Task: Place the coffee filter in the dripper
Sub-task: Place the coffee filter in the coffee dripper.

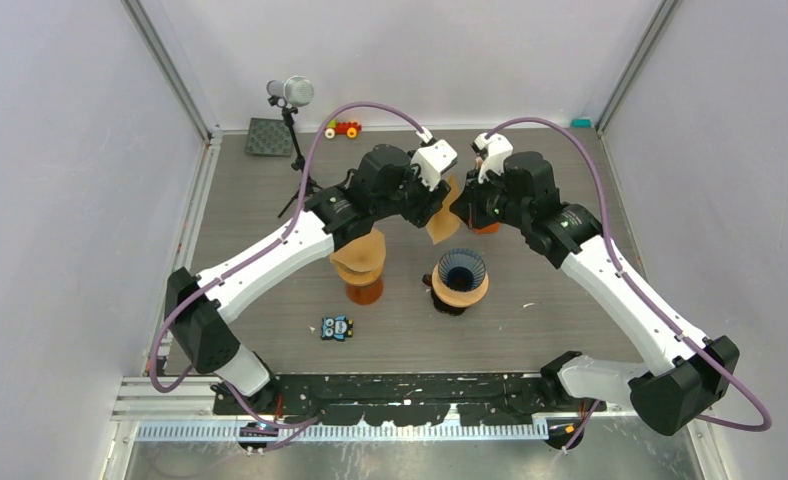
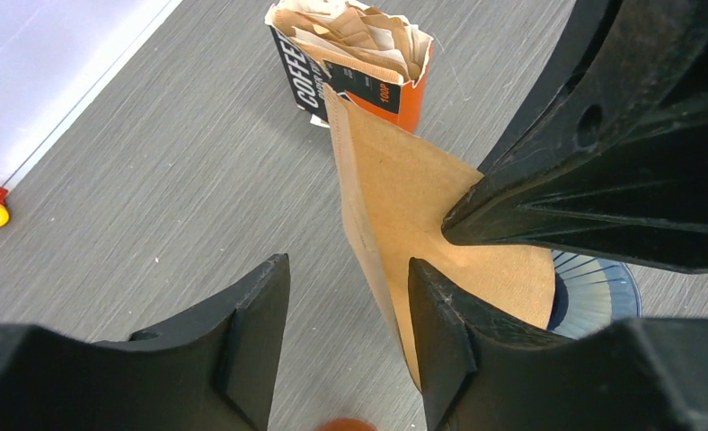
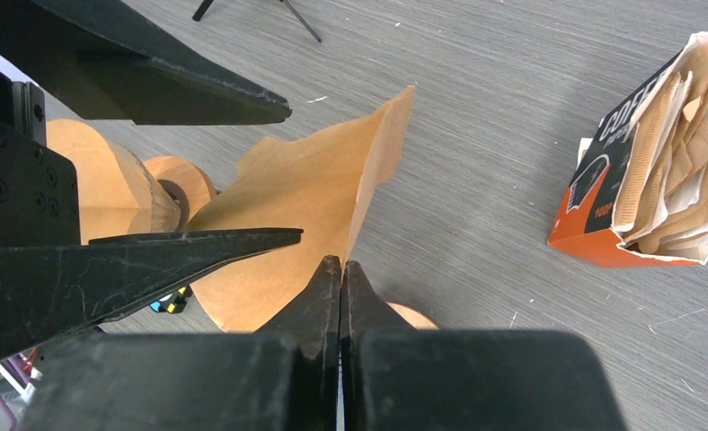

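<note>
A brown paper coffee filter (image 1: 442, 226) hangs in the air just behind the dripper (image 1: 461, 272), a dark ribbed cone on an orange-brown base. My right gripper (image 3: 343, 268) is shut on the filter (image 3: 301, 211), pinching its edge. My left gripper (image 2: 349, 301) is open, its fingers on either side of the filter (image 2: 413, 202); the paper lies close against the right-hand finger (image 2: 445, 332). In the top view the left gripper (image 1: 432, 205) and the right gripper (image 1: 461, 210) meet tip to tip over the filter. Part of the dripper (image 2: 597, 292) shows behind the paper.
An orange box of coffee filters (image 2: 359, 67) stands just beyond the grippers. A wooden stand (image 1: 360, 262) sits left of the dripper. A small toy (image 1: 337, 327) lies in front. At the back are a microphone on a tripod (image 1: 292, 95), a toy car (image 1: 343, 128) and a black pad (image 1: 268, 137).
</note>
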Controlling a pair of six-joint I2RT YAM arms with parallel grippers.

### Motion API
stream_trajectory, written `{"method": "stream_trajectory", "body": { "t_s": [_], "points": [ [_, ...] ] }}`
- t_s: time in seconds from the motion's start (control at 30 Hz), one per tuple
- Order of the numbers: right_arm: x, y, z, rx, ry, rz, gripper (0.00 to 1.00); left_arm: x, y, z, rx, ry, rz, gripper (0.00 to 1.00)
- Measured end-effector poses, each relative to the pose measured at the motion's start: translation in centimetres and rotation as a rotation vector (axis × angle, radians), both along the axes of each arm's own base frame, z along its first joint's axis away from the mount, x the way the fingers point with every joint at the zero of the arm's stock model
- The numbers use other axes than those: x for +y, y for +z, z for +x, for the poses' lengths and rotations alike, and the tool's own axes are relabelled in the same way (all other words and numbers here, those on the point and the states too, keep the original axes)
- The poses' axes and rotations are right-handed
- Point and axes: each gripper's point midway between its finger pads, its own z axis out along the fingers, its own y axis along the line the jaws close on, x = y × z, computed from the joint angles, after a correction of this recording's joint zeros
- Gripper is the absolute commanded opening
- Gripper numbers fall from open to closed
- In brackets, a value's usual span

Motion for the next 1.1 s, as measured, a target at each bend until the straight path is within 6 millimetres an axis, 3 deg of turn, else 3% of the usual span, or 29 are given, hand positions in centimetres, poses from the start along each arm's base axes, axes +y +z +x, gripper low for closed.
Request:
{"method": "stream_trajectory", "body": {
  "t_s": [0.2, 0.4, 0.57, 0.87, 1.1],
  "points": [
    [0.2, -0.1, -0.3, 0.006, 0.021, 0.002, 0.0, -0.1, 0.0, -0.1, 0.003, -0.007, -0.002, 0.46],
    [0.2, -0.2, -0.3, 0.01, 0.018, -0.001, 0.01, -0.3, 0.0, -0.4, 0.014, -0.02, -0.009, 0.19],
    [-0.2, -0.1, -0.3, 0.003, 0.001, -0.004, 0.17, -0.6, 0.0, -0.8, 0.026, -0.045, -0.02, 0.0],
    [-1.1, 1.1, -1.9, -0.038, -0.005, 0.027, 0.37, -1.4, 0.0, -1.9, 0.068, -0.099, -0.054, 0.0],
    [-1.7, 0.7, -2.3, -0.035, -0.002, 0.012, 0.57, -2.1, 0.1, -2.9, 0.099, -0.154, -0.078, 0.0]
  ]
}}
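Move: The coffee filter, still pinched in the right fingers, has its middle about 3 cm right of the half-open left hand, 2 back and 2 below. The dripper it is meant for lies some 5 cm back, 3 right and 15 below the right hand. From the left hand, the filter box stands roughly 12 cm ahead, 14 right and 21 down; the glass carafe stands 13 left, 3 back and 18 down. The filter's folded edge is pinched by the left fingers, which close fully while the right hand keeps its hold almost without moving. The left hand draws about 3 cm back and 2 to the right, towards the dripper, turning some 10 degrees clockwise. Once the left has shut, the right fingers open halfway, letting go, and that hand eases about 2 cm back and nearly as far right. ##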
